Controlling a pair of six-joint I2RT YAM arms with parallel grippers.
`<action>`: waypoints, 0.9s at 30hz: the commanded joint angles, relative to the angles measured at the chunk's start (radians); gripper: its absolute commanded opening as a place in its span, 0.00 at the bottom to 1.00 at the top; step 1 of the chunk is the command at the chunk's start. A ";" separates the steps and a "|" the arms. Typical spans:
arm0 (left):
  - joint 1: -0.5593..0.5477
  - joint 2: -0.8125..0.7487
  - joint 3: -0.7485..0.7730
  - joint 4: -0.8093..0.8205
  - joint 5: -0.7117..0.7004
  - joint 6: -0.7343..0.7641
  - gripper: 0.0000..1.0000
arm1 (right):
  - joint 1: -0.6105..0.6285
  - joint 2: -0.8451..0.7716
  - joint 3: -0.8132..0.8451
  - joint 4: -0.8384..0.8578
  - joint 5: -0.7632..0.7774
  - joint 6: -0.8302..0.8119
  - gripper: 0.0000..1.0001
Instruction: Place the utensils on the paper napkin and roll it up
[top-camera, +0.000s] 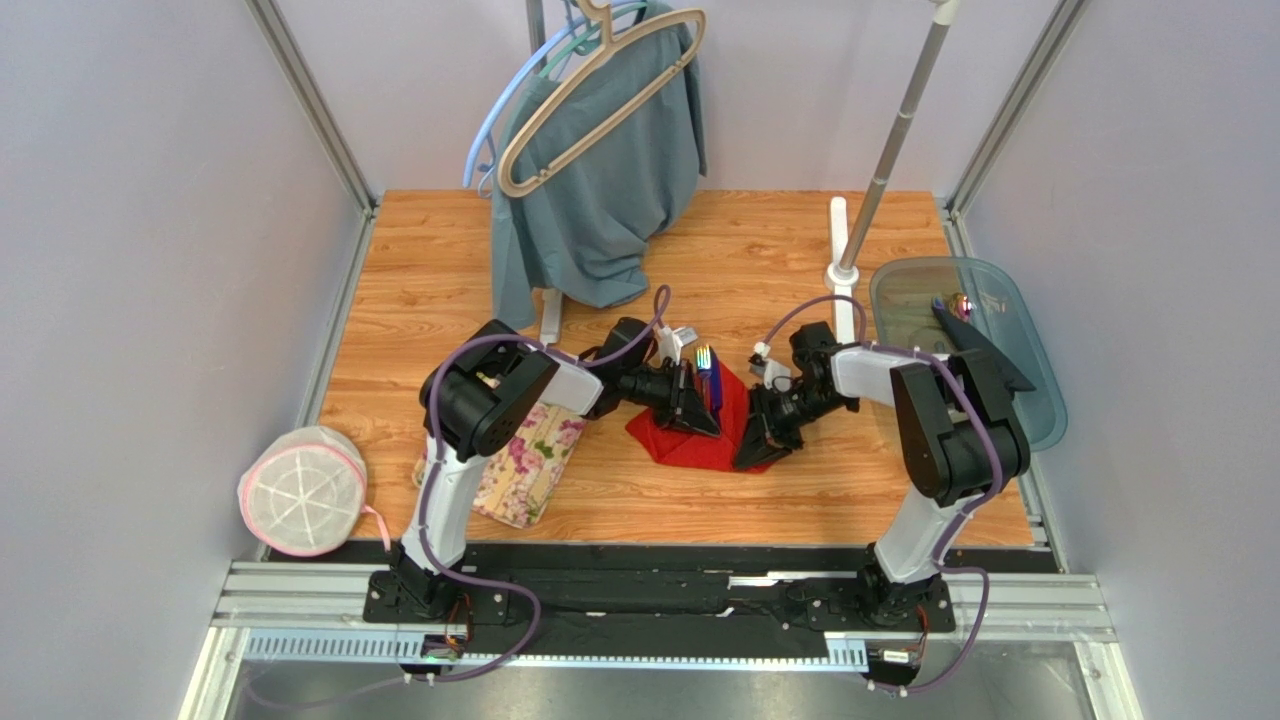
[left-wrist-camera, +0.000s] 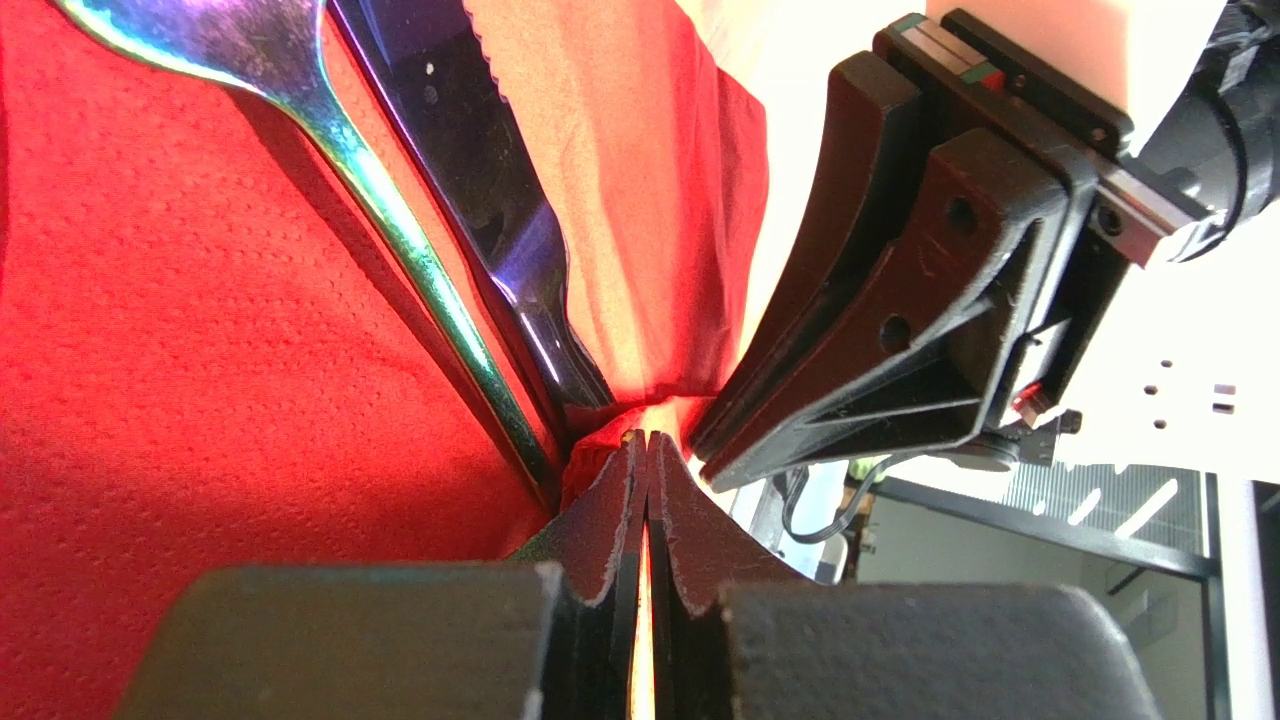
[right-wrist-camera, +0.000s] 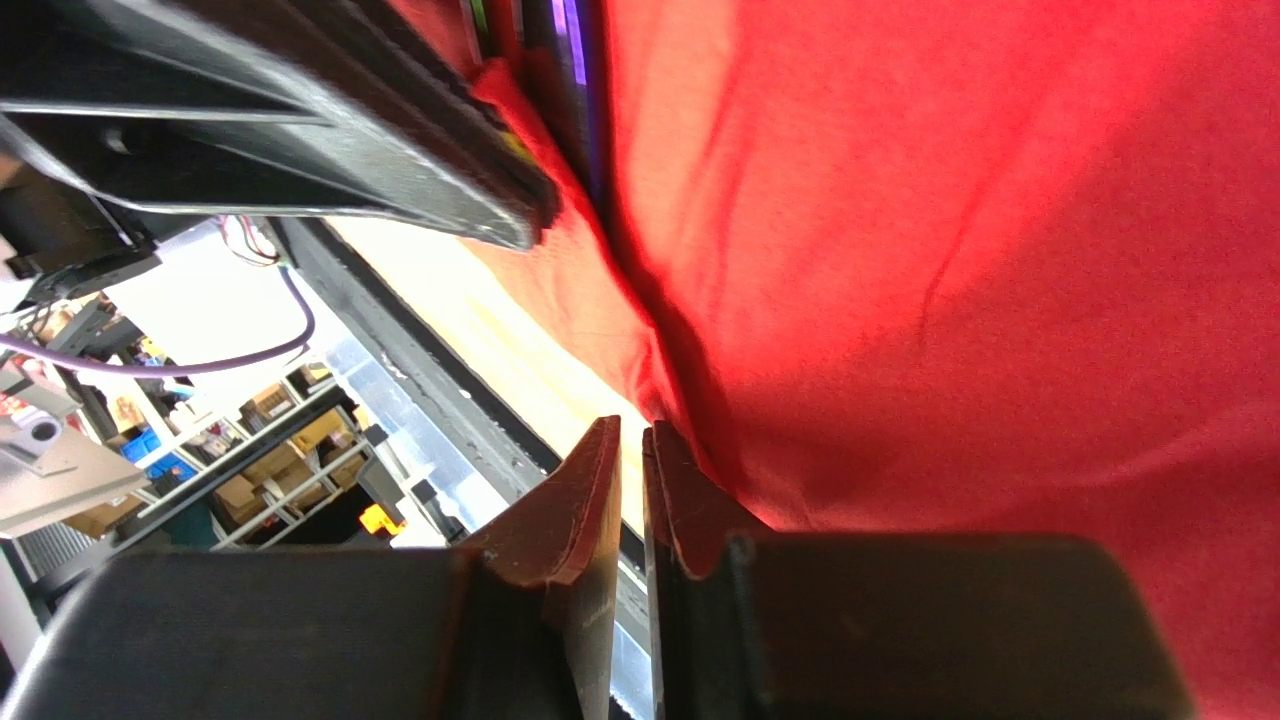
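The red paper napkin (top-camera: 691, 435) lies crumpled mid-table between both grippers. The utensils (top-camera: 706, 372) lie on its far part. In the left wrist view an iridescent fork handle (left-wrist-camera: 406, 255) and a dark blue knife (left-wrist-camera: 489, 210) lie on the napkin (left-wrist-camera: 181, 390), running toward my fingertips. My left gripper (top-camera: 700, 408) (left-wrist-camera: 646, 450) is shut, pinching a fold of the napkin's edge. My right gripper (top-camera: 754, 444) (right-wrist-camera: 631, 443) is shut with a hairline gap; the napkin (right-wrist-camera: 962, 255) drapes against the outside of one finger, not between them. The two grippers' tips almost touch.
A floral padded cloth (top-camera: 529, 458) lies left of the napkin. A grey-green garment (top-camera: 601, 180) behind an empty beige hanger (top-camera: 594, 90) hangs at the back. A white stand pole (top-camera: 890, 158), a tinted tray (top-camera: 984, 353) at right, a round pink-white mesh pouch (top-camera: 305, 491) at front left.
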 joint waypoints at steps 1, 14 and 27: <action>0.012 0.013 0.025 -0.023 -0.013 0.038 0.04 | -0.002 0.024 0.032 -0.032 0.032 -0.034 0.14; 0.012 0.011 0.028 -0.032 -0.017 0.043 0.03 | -0.140 -0.157 0.040 -0.082 0.005 0.025 0.69; 0.011 0.014 0.023 -0.026 -0.017 0.041 0.03 | -0.183 -0.146 0.058 -0.115 0.327 0.012 0.93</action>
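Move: Some 8 cm to the right of the right fingertips and 4 cm ahead lies the napkin's right corner, roughly 1 cm lower. The fork and knife have their middles about 9 cm ahead and 4 cm left of the right hand; the left fingertips are about 5 cm ahead and 4 cm left, at nearly its height. From the left hand that corner is about 12 cm to the right, level fore and aft. Coming free of the folded edge, the right hand opens its nearly shut fingers wide, rises about 3.5 cm and swings right and forward, then keeps on rightward while sinking some 2 cm over the napkin's right corner, about 7 cm right in all. Its wrist turns slightly clockwise and tips the fingers steeper down. The left hand stays still, its closed fingertips kept on the fold by the utensils' handle ends. ##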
